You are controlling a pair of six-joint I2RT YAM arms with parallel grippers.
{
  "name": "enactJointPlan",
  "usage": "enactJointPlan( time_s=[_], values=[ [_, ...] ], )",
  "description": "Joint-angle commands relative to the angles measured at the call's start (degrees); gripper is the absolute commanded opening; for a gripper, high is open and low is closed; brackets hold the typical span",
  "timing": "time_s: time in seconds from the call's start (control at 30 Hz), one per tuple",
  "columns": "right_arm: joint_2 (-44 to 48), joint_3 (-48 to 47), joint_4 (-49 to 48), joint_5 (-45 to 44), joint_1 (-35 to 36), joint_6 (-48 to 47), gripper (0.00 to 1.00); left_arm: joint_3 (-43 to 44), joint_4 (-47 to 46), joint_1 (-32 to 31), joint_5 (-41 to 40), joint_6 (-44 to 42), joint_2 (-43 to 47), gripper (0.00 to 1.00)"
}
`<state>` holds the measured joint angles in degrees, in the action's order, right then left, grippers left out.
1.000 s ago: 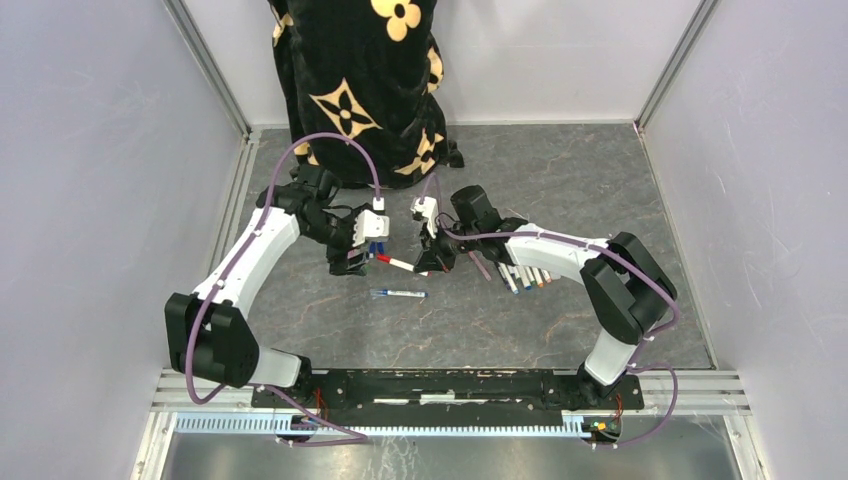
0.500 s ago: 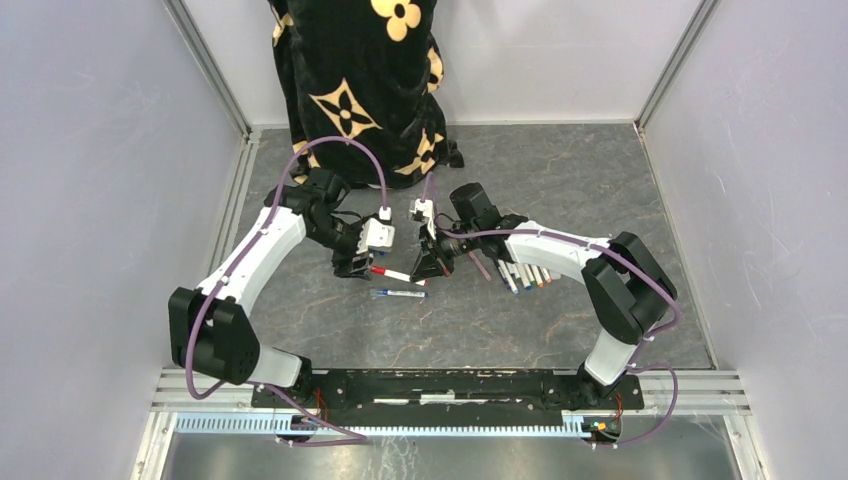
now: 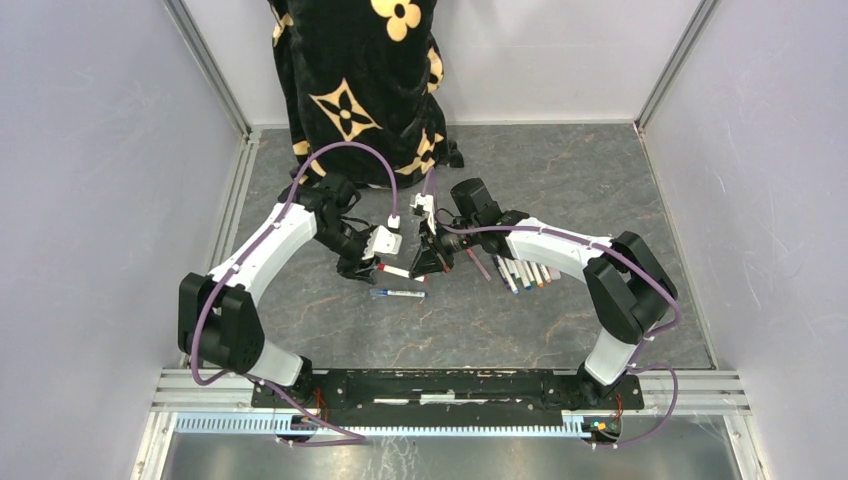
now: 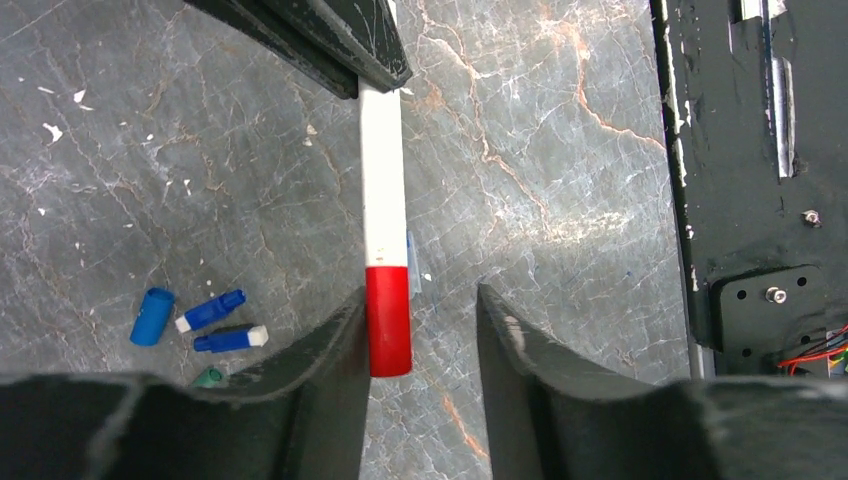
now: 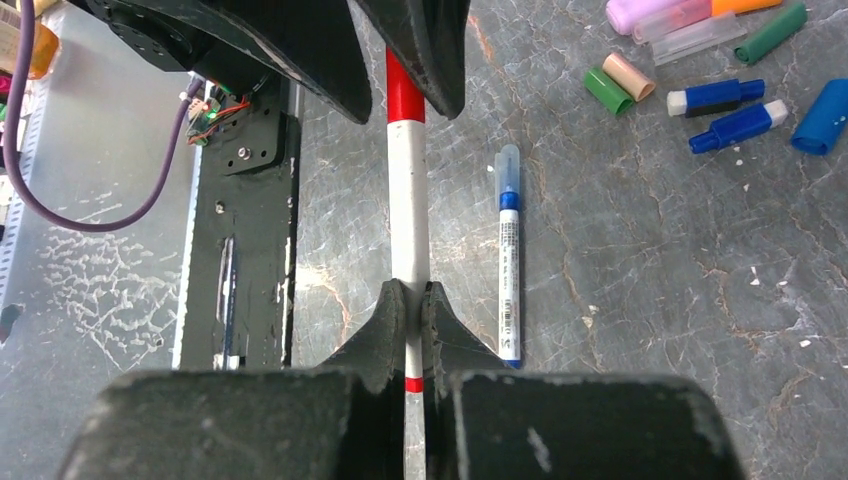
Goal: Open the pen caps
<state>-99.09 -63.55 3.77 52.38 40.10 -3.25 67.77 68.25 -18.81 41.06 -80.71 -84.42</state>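
Observation:
A pen with a white barrel and a red cap hangs level above the table between both arms. My right gripper is shut on the barrel near its tail end. My left gripper stands around the red cap: one finger touches the cap, the other is a clear gap away, so it is open. From the top view the left gripper and the right gripper face each other at mid-table. Loose pen caps lie on the table, among them a blue one and a green one.
A blue-tipped pen lies on the table just nearer than the held one. A row of several pens lies under the right forearm. Two blue plugs rest beside the caps. A black patterned garment stands at the far edge.
My left gripper has moved right along the pen onto its red cap, and its jaws have narrowed around it. The right gripper has kept its hold on the barrel.

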Motion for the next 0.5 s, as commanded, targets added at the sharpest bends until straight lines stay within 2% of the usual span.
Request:
enactJointPlan(
  time_s=[0.0,0.17,0.23,0.27,0.3,0.37,0.43,0.47],
  values=[
    [0.10,-2.44,-1.70,1.58,-0.18,0.78,0.00,2.09,0.42,-1.29,1.71,-1.49,-0.56,0.44],
    [-0.61,-2.89,-2.03,1.65,-0.14,1.53,0.00,2.61,0.39,-2.02,2.06,-1.21,-0.91,0.30],
    [-0.93,-3.19,-1.97,1.76,-0.13,1.77,0.01,2.76,0.35,-2.64,1.71,-1.03,-1.13,0.18],
    [-0.93,-3.18,-2.07,1.68,-0.11,1.87,0.03,2.73,0.33,-2.84,1.39,-1.02,-1.25,0.08],
    [-0.99,-3.16,-2.23,1.67,-0.17,2.02,0.08,2.72,0.35,-2.90,1.04,-0.95,-1.34,0.03],
    [-1.00,-2.81,-3.29,2.09,-0.13,3.02,0.24,2.64,0.35,-3.07,0.41,-0.88,-1.44,0.02],
    [-1.22,-1.52,-8.55,3.58,0.02,7.55,0.41,2.78,0.36,-3.01,0.32,-0.81,-1.40,0.02],
    [-1.52,-1.03,-10.73,4.38,0.19,9.24,0.46,2.92,0.35,-3.11,0.52,-0.81,-1.36,0.02]
  ],
)
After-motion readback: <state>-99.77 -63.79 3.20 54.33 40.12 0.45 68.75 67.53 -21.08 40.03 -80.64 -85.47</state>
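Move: The red cap, on the left end of the red pen that the right hand holds, lies between the left hand's open fingers, about 1 cm ahead, 1 cm right and level; from the right hand it is some 7 cm left and 1 cm ahead. From the left hand, the blue pen lies on the table about 4 cm right, roughly level fore-and-aft and 11 cm below; the loose blue caps are about 13 cm ahead, 1 cm left, also 11 cm down. The left hand eases about 1 cm to the right along the red pen while its half-open fingers close and pinch the red cap from both sides, the wrist hardly turning. Only once that grip is nearly shut does the right hand, drifting about half a centimetre back and tipping slightly, open its fingers roughly a third of the way and let go of the white barrel, staying around its tail end. ##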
